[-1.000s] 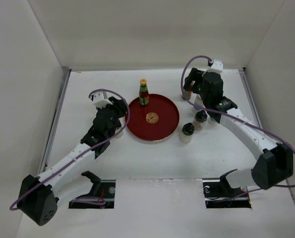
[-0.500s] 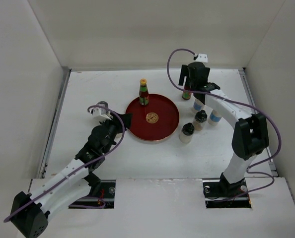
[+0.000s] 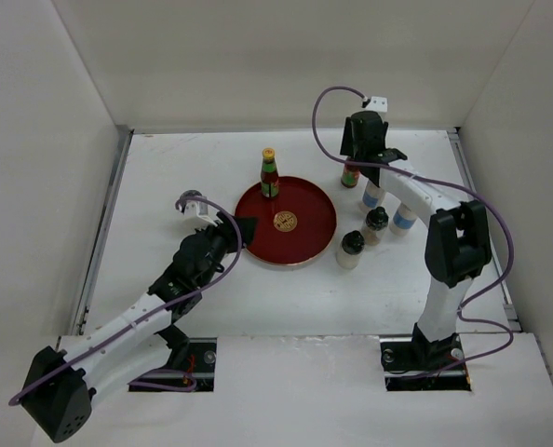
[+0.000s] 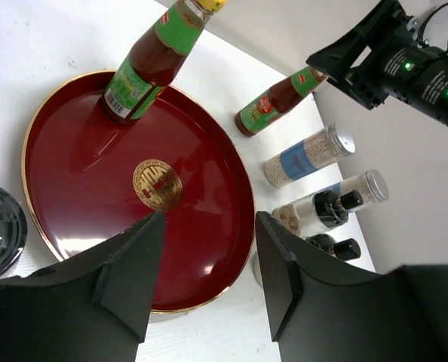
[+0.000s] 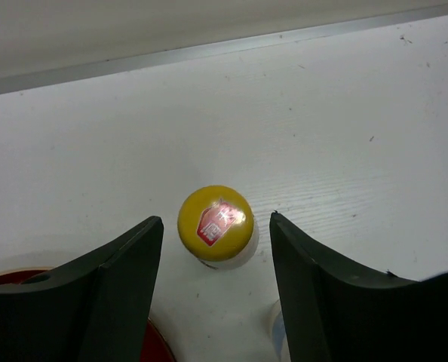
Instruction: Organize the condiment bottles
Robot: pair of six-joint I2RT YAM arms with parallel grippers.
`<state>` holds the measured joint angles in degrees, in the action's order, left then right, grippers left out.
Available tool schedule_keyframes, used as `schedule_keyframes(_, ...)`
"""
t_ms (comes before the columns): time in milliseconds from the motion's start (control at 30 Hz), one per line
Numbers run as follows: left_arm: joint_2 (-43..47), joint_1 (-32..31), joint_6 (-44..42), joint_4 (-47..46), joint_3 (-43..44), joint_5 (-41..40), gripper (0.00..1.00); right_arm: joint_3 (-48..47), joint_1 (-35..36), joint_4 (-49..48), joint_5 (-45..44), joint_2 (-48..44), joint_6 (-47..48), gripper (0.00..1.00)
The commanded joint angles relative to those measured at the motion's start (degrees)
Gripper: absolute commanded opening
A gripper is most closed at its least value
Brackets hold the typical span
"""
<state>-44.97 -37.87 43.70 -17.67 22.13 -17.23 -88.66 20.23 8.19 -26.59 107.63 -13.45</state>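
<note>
A slim red bottle [image 3: 269, 174] with a yellow cap stands on the back rim of the round red tray [image 3: 318, 205]. Another red bottle [image 3: 351, 175] stands on the table to the right of the tray. My right gripper [image 3: 360, 152] hangs over it, open. In the right wrist view its yellow cap [image 5: 215, 223] sits between the fingers [image 5: 133, 264], with a gap on each side. My left gripper [image 3: 244, 228] is open and empty at the tray's left edge. A dark-lidded jar [image 3: 191, 198] stands behind it.
Two white shakers [image 3: 373, 196] [image 3: 404, 219] and two dark-lidded jars [image 3: 376, 223] [image 3: 351, 247] stand in a cluster right of the tray. White walls close in the table at the back and on both sides.
My left gripper has opened, come lower and moved toward the front. The right arm swung left over the red bottle, its jaws narrowing.
</note>
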Motion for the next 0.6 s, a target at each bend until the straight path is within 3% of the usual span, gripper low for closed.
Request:
schedule_keyframes(0,-1.69,0.12,0.15,-4.03,0.02,1.59,0.49,-2.31,-1.29,-5.63,-0.84,0.03,0.09,0.64)
schedule_keyframes(167,-2.23,0.12,-0.11,-4.39,-0.07,2.21,0.49,-3.27,-1.73,-5.72,0.13,1.00,0.09,0.48)
schedule_keyframes(367,-1.44,1.96,-0.64,-3.69,0.37,2.29,0.49,-3.10,-2.52,-4.85,2.59,1.26,-0.79,0.52)
schedule_keyframes(567,-0.74,2.14,-0.64,-3.16,0.37,1.94,0.49,-3.45,-2.52,-5.72,3.04,0.39,-0.79,0.34)
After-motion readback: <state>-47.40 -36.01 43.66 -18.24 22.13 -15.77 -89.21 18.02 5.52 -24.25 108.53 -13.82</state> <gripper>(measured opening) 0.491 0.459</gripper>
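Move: The sauce bottle at the far right stands with its yellow cap right between the right hand's open fingertips, its middle about 2 cm ahead and 9 cm below. A blue-labelled jar is some 4 cm back and 5 cm to the right of that hand; the other sauce bottle, on the tray, stands roughly 21 cm to its left, about level. From the left hand the far-right bottle lies about 25 cm ahead and 29 cm to the right, 10 cm lower. The far-right sauce bottle's yellow cap is taken between the right hand's fingertips: the hand eases about 1.5 cm forward and 1 cm to the right at almost the same height, then all but stops. Meanwhile its fingers close from about two-thirds open to under half and pinch the cap from both sides, the wrist barely turning. ##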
